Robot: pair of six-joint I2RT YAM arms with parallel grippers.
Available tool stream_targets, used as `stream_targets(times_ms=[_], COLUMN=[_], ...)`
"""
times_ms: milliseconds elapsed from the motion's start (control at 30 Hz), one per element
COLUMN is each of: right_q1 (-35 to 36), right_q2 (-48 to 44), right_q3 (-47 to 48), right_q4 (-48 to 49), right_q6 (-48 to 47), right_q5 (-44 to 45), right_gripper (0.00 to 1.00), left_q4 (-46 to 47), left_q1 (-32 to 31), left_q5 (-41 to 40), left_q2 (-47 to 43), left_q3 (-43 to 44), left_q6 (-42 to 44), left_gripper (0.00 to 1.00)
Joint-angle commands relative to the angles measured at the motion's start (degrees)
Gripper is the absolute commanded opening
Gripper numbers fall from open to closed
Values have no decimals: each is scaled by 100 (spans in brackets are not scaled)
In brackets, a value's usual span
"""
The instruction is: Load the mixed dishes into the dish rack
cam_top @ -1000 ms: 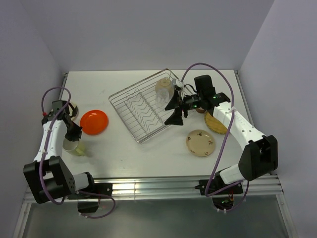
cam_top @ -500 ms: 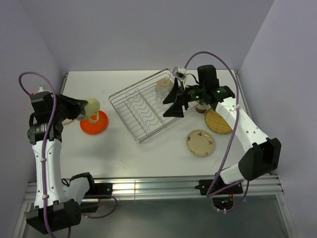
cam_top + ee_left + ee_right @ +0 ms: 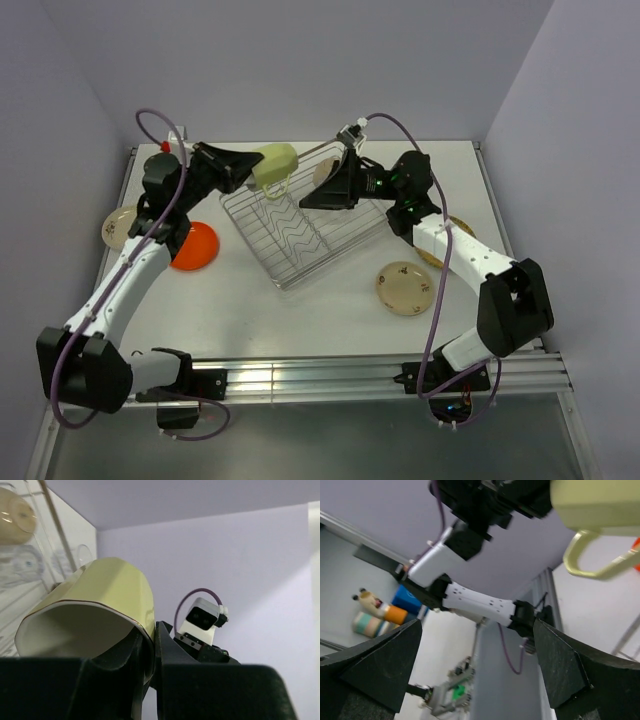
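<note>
My left gripper [image 3: 256, 168] is shut on the rim of the pale-green mug [image 3: 274, 161], one finger inside and one outside. It holds the mug on its side in the air over the far-left corner of the dish rack [image 3: 335, 256]. In the left wrist view the mug [image 3: 95, 607] fills the middle and its mouth faces the camera. My right gripper [image 3: 318, 192] hangs open over the rack's far side and points at the mug [image 3: 592, 502]. A clear glass [image 3: 326, 173] in the rack is partly hidden behind it.
An orange plate [image 3: 190, 246] lies left of the rack and a cream speckled plate [image 3: 119, 227] lies further left. Another speckled plate [image 3: 405, 288] lies right of the rack's near side. The edge of a yellow plate [image 3: 458, 226] shows behind the right arm.
The left arm has lifted the mug from beside the orange plate, up and right, to over the rack. The right gripper has swung up and left, still open.
</note>
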Motion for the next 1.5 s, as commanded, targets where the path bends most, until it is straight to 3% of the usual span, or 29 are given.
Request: stream_targets(times_ms=[0, 67, 100, 200, 333, 500, 700, 867, 967, 1300, 1467], right_q1=[10, -16, -16, -34, -86, -297, -236, -210, -157, 151, 151], right_q2=[-17, -70, -114, -123, -167, -53, -62, -79, -27, 509, 641], right_q3=[245, 297, 385, 632, 667, 737, 1036, 756, 413, 1062, 1247], right_q4=[1080, 702, -109, -941, -1339, -1576, -2911, -2177, -816, -1031, -1154], right_q6=[1278, 892, 621, -224, -742, -1122, -2167, -1721, -1045, -1166, -1289], right_q5=[392, 698, 787, 1069, 1000, 33, 401, 1015, 1332, 1570, 1676], right_gripper=[100, 100, 100, 100, 98, 89, 87, 89, 89, 84, 75], left_q4=[2123, 2301, 2424, 2547, 2636, 2574, 2697, 2776, 2812, 3005, 2996], left_q1=[-375, -517, -639, -754, -763, -763, -790, -833, -877, -939, -957], left_q5=[-36, -80, -168, -247, -300, -309, -274, -256, -300, -292, -221], left_q2=[213, 371, 406, 477, 477, 468, 459, 407, 372, 354, 336], left_q3=[514, 549, 549, 514, 505, 558, 488, 400, 303, 92, 31], left_q6=[-700, -823, -833, -894, -894, -824, -894, -973, -982, -1035, -1000], left_gripper=[0, 0, 0, 0, 0, 0, 0, 0, 0, 0, 0])
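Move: The left gripper pinches the green mug by its rim, and the waiting right gripper lies about 13 cm to its right and 7 cm back, near level. From the open right gripper the mug is some 10 cm ahead and 9 cm left, at about its own height. The rack's middle is about 19 cm ahead of the right gripper, 4 cm left and 30 cm below. The orange plate lies 19 cm left of the left gripper, 35 cm below and level with it fore and aft. Bring the left gripper about 5 cm to the right with the mug still pinched by its rim, then ease it up some 4 cm, tilting slightly. Meanwhile send the open right gripper forward about 7 cm and a little left to the mug, turn it some 15 degrees clockwise, and let its fingers begin narrowing around the mug's handle side. ##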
